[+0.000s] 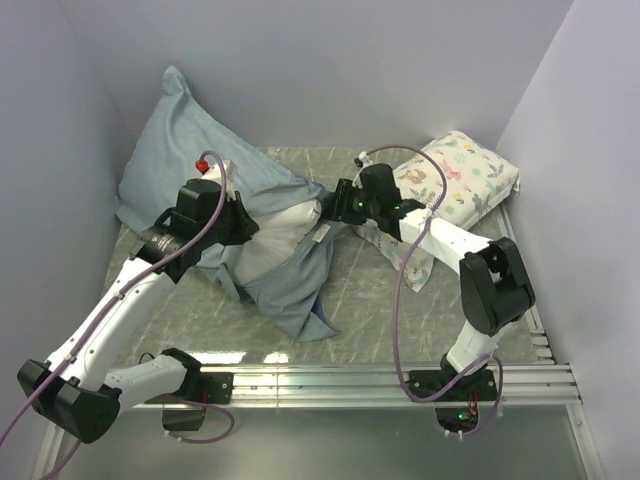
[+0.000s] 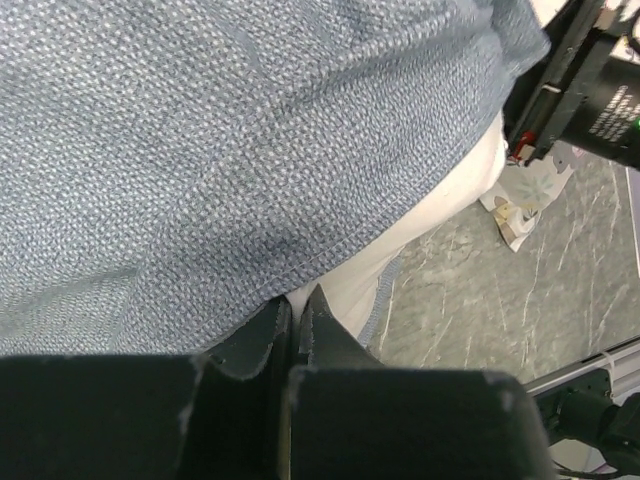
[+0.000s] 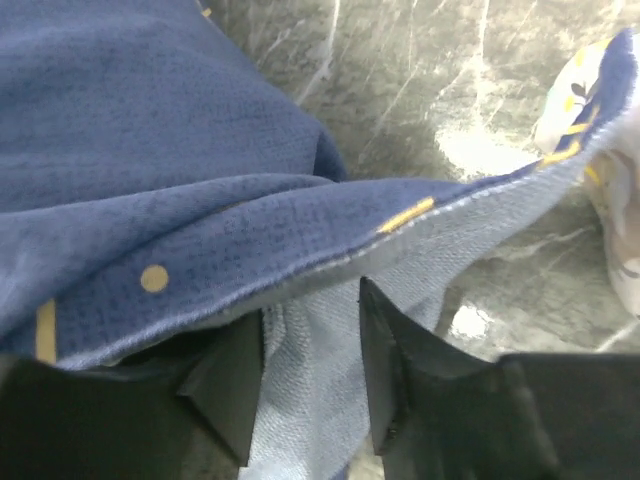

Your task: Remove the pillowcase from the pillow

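Observation:
The pillowcase [image 1: 190,150] lies inside out, its pale grey-blue side up, from the back left corner to the table's middle. The plump white pillow [image 1: 285,238] bulges out of its mouth. My left gripper [image 1: 245,225] is at the pillow's left side. In the left wrist view, this gripper [image 2: 295,310] is shut with white pillow [image 2: 440,220] cloth pinched at its tips, under the pillowcase [image 2: 220,130] hem. My right gripper [image 1: 335,205] is at the pillow's right end. In the right wrist view, it [image 3: 310,305] stands open, with the pillowcase [image 3: 150,150] draped loosely between and over its fingers.
A smaller flower-printed pillow [image 1: 460,180] lies at the back right, just behind the right arm. Its edge [image 3: 605,90] shows in the right wrist view. Bare marble table [image 1: 380,290] lies in front of it. Walls close in on three sides. A metal rail [image 1: 400,380] runs along the front.

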`<act>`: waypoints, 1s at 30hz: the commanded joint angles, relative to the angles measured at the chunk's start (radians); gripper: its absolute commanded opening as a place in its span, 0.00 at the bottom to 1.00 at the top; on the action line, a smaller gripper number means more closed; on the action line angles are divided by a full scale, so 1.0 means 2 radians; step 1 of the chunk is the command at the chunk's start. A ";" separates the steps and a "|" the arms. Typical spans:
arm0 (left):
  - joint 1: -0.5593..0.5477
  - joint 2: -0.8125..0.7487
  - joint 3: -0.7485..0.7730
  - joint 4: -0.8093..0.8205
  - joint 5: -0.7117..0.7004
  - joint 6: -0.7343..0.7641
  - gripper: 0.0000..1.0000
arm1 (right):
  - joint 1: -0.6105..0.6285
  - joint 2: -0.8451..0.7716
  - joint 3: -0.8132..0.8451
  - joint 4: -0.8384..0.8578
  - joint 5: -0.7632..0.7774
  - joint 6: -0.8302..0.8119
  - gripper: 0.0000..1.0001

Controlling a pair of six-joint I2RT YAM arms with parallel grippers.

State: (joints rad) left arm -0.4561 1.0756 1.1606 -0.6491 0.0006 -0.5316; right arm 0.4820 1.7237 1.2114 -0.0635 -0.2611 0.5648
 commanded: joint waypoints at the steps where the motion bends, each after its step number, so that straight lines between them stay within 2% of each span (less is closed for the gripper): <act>1: -0.018 -0.019 0.003 0.008 0.001 0.013 0.00 | -0.025 -0.046 -0.014 0.031 0.024 -0.037 0.52; 3: -0.027 -0.013 0.001 0.011 -0.016 0.009 0.00 | -0.024 -0.086 -0.044 0.058 0.024 -0.043 0.57; 9: -0.032 -0.003 0.004 0.025 -0.021 -0.001 0.00 | -0.008 -0.191 -0.114 0.103 0.022 -0.077 0.61; 12: -0.037 0.004 0.009 0.027 -0.024 -0.003 0.00 | -0.005 -0.234 -0.137 0.125 0.022 -0.089 0.66; 13: -0.039 0.007 0.010 0.028 -0.025 -0.003 0.00 | -0.004 -0.238 -0.138 0.126 0.023 -0.091 0.70; 18: -0.047 0.011 0.019 0.031 -0.034 -0.009 0.00 | -0.003 -0.210 -0.104 0.102 -0.018 -0.109 0.74; 23: -0.053 0.014 0.027 0.031 -0.041 -0.012 0.00 | 0.005 -0.170 -0.101 0.090 -0.050 -0.113 0.72; 30: -0.057 0.014 0.028 0.032 -0.047 -0.015 0.00 | 0.007 -0.186 -0.149 0.120 -0.070 -0.098 0.73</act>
State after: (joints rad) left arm -0.5598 1.1175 1.1503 -0.6575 -0.0864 -0.5404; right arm 0.4889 1.3918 0.9344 0.1188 -0.3630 0.3668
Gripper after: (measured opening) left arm 0.036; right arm 0.727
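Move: My right hand, half open among the folds, has the pillowcase rim by the pillow's corner about 4 cm back, 1 cm to its left and 3 cm below. From that hand, the bared white part of the pillow is some 9 cm back and 12 cm left; the patterned pillow's middle is about 26 cm to the right, level with it. From my left hand, that rim corner lies roughly 17 cm right, 6 cm ahead and 14 cm below. I draw my right hand clear of the case folds, swinging up about 12 cm while coming back and a little right, fingers tipping up some 25 degrees and opening wider. Then I sink 6 cm or so towards the rim at the pillow's corner, turning slightly counter-clockwise, fingers still spread. My left hand keeps its pinch on the cloth beside the rim, easing a couple of centimetres right and down. ##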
